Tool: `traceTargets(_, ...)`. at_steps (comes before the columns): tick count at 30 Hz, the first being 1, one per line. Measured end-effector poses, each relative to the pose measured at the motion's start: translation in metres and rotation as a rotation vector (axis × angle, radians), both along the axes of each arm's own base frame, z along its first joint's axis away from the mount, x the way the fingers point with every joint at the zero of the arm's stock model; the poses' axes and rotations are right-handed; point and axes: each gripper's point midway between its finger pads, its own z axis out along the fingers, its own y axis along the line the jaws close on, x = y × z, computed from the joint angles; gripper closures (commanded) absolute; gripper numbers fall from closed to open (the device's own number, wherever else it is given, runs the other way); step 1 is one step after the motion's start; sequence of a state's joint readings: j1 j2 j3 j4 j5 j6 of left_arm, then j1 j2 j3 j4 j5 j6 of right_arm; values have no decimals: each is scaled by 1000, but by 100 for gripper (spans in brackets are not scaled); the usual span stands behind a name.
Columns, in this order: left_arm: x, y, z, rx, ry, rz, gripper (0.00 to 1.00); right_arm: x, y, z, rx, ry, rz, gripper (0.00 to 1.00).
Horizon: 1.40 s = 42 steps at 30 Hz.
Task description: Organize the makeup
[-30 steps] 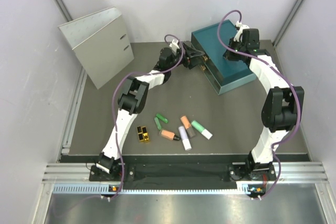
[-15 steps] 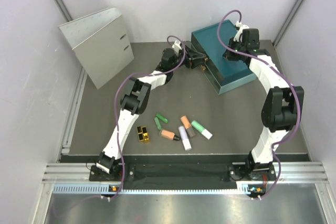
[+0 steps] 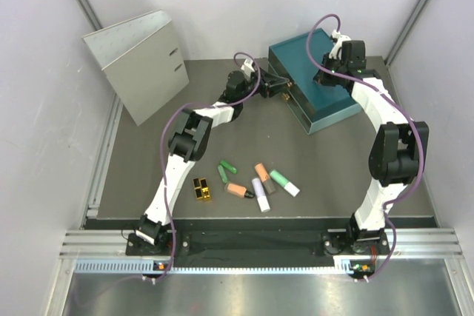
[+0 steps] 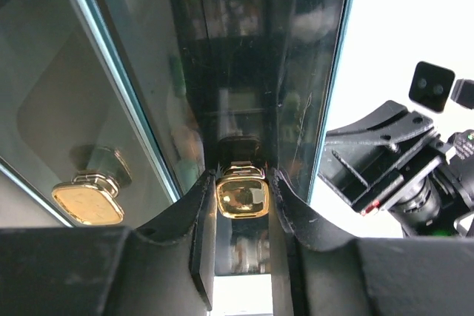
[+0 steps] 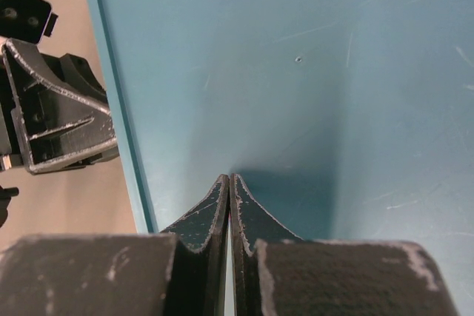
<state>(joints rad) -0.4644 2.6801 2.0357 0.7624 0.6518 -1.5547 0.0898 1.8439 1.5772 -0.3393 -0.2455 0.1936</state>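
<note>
The makeup lies loose on the mat near the front: a gold-and-black block [image 3: 200,188], two green tubes [image 3: 225,169], a peach-orange tube [image 3: 237,190], a white-lilac tube [image 3: 261,195], and a green tube with a white cap [image 3: 284,182]. Far from them, my left gripper [image 3: 284,86] is at the front face of the teal drawer box [image 3: 329,98]. In the left wrist view its fingers [image 4: 241,183] press both sides of a gold knob [image 4: 241,199]. My right gripper [image 5: 229,180] is shut, tips on the box's teal top [image 5: 333,72].
A grey box [image 3: 141,64] stands at the back left. A second gold knob [image 4: 87,201] sits on the drawer front beside the gripped one. Another orange tube [image 3: 261,173] lies among the makeup. White walls enclose the mat on three sides.
My left gripper closed its fingers onto the gold knob. The right arm and the makeup have not moved.
</note>
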Motion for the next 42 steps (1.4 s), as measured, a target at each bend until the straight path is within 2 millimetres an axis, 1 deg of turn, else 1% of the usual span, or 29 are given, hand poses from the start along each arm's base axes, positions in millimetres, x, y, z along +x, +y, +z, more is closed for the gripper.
traceTargets(4,-9,9,0,10,0,4,100,-1,2,0,7,2,9,100)
traceTargets(9,-17,24,0,32,4,-8,100,-1,3,0,9,2,12,100)
traceTargets(19,-28,42,0,59,19,-9,100,-1,3,0,10,2,12,100)
traceTargets(25,-40,64,-1,62,35,24,100,-1,3,0,10,1,12,100)
traceTargets(34,-56,89,-2,82,48,56,100,-1,3,0,11,2,13,100)
traceTargets(39,-62,99,-4,88,51,68,100,-1,3,0,12,2,14,100)
traceTargets(42,-64,102,-4,92,46,67,100,-1,3,0,12,2,14,100)
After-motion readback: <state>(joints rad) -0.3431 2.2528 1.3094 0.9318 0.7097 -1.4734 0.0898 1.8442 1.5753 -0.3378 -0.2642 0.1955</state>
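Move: The left fingers are already closed on the gold knob of the teal cabinet's upper drawer, so that knob sits right at the hand point. The lower drawer's knob is about 7 cm straight below it, and the middle of the cabinet is some 10 cm to the right, 2 cm farther out and 6 cm lower. From the right hand, the upper knob lies roughly 11 cm left, 2 cm back and 4 cm below. Left hand, still pinching the upper knob, pulls about 12 cm left and back; right stays at the cabinet top. ##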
